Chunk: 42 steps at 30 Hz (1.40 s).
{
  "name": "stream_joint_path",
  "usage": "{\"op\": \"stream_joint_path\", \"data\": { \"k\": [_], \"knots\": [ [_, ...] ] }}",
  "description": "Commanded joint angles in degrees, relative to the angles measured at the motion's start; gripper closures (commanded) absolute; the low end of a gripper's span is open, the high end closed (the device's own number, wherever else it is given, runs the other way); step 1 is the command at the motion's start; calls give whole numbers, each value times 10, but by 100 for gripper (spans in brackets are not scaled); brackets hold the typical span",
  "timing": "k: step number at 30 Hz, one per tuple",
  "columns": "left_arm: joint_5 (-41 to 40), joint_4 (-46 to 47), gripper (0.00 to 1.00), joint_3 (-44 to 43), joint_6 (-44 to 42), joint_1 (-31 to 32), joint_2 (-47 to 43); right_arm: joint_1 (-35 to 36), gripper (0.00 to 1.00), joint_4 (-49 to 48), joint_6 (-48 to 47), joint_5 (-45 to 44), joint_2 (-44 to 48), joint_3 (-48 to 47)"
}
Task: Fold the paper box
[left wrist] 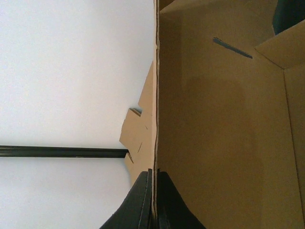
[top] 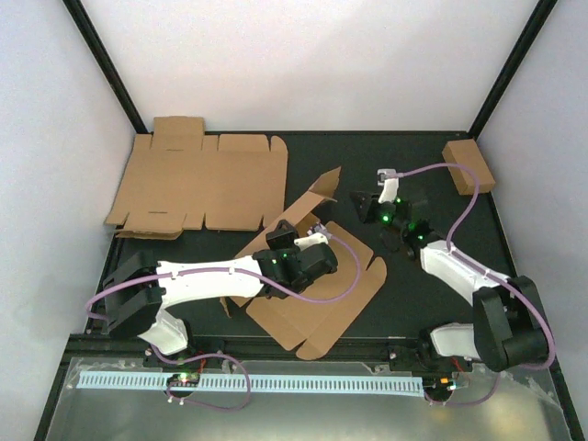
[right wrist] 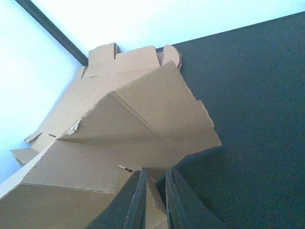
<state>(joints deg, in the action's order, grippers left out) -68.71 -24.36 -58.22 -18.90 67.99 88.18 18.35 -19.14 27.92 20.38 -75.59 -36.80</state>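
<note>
The paper box (top: 312, 308) lies half-folded in the middle of the black mat, one flap standing up at its far end. My left gripper (top: 322, 260) reaches over it and is shut on the edge of an upright cardboard wall. In the left wrist view that wall (left wrist: 214, 133) runs straight up from between the jaws of the left gripper (left wrist: 154, 172). My right gripper (top: 360, 200) hovers at the box's far right side. In the right wrist view the right gripper (right wrist: 155, 175) stands slightly open, with a raised flap (right wrist: 143, 119) just ahead and cardboard showing through the gap.
A second flat cardboard blank (top: 197, 179) lies at the back left against the wall. A small closed brown box (top: 469, 165) sits at the back right. White walls and black frame posts enclose the mat. A perforated metal rail (top: 276, 381) runs along the near edge.
</note>
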Motion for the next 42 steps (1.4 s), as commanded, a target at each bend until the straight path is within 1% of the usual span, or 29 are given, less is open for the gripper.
{"op": "stream_joint_path", "data": {
  "k": [1, 12, 14, 18, 21, 24, 27, 29, 31, 32, 33, 35, 37, 38, 40, 42],
  "knots": [
    [16, 2, 98, 4, 3, 6, -9, -1, 84, 9, -13, -21, 30, 7],
    [17, 2, 98, 5, 3, 8, -9, 0, 80, 61, -18, -45, 104, -3],
    [17, 2, 98, 4, 3, 8, -9, 0, 67, 76, -14, -50, 120, -6],
    [18, 4, 99, 4, 0, 8, -8, -1, 23, 112, -7, -61, 168, -22],
    [15, 7, 99, 3, -3, 8, -10, -1, 1, 178, 9, -88, 206, -63],
    [7, 4, 98, -2, 1, 7, -12, -1, 0, 263, 44, -86, 236, -138],
    [-2, 3, 98, -8, 9, 7, -8, -2, 0, 334, 101, -30, 253, -227],
    [1, -4, 98, -12, 14, 6, -2, -2, 0, 373, 167, 3, 257, -286],
    [-1, -7, 97, -13, 15, 4, 12, -2, 0, 416, 223, 8, 266, -341],
    [-1, -9, 97, -14, 16, 4, 18, -2, 0, 422, 256, 10, 276, -354],
    [1, -15, 97, -17, 21, 4, 25, -2, 0, 381, 288, 21, 288, -350],
    [8, -30, 97, -27, 37, 4, 38, -2, 0, 272, 378, 64, 304, -305],
    [15, -37, 97, -34, 41, 4, 53, -3, 0, 205, 458, 99, 293, -272],
    [15, -43, 98, -39, 43, 4, 60, -2, 0, 181, 482, 124, 278, -266],
    [10, -61, 98, -52, 58, 4, 69, -2, 0, 173, 500, 151, 252, -265],
    [12, -66, 98, -51, 63, 4, 66, -2, 0, 164, 489, 151, 245, -260]
  ]
}}
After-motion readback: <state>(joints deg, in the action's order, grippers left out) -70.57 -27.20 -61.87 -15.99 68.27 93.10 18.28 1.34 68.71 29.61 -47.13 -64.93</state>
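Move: The box's raised end flap is about 7 cm left of the right gripper, 4 cm ahead and some 4 cm lower; from the left gripper, which already pinches the raised panel's top edge, it is about 8 cm right and 9 cm ahead, at nearly the same height. Measured from the right gripper, the box's flat panels lie about 22 cm back, 8 cm left and 17 cm down; the small carton is some 27 cm right, 9 cm ahead and 14 cm down. Lift the empty right gripper away from the end flap, slowly at first and then fast, ending about 32 cm higher and some 13 cm back towards its base. Open its fingers wide on the way and roll the wrist some 40 degrees, left side up. Keep the left gripper shut on the raised panel's top edge, easing it about a centimetre right and slightly down near the end. ##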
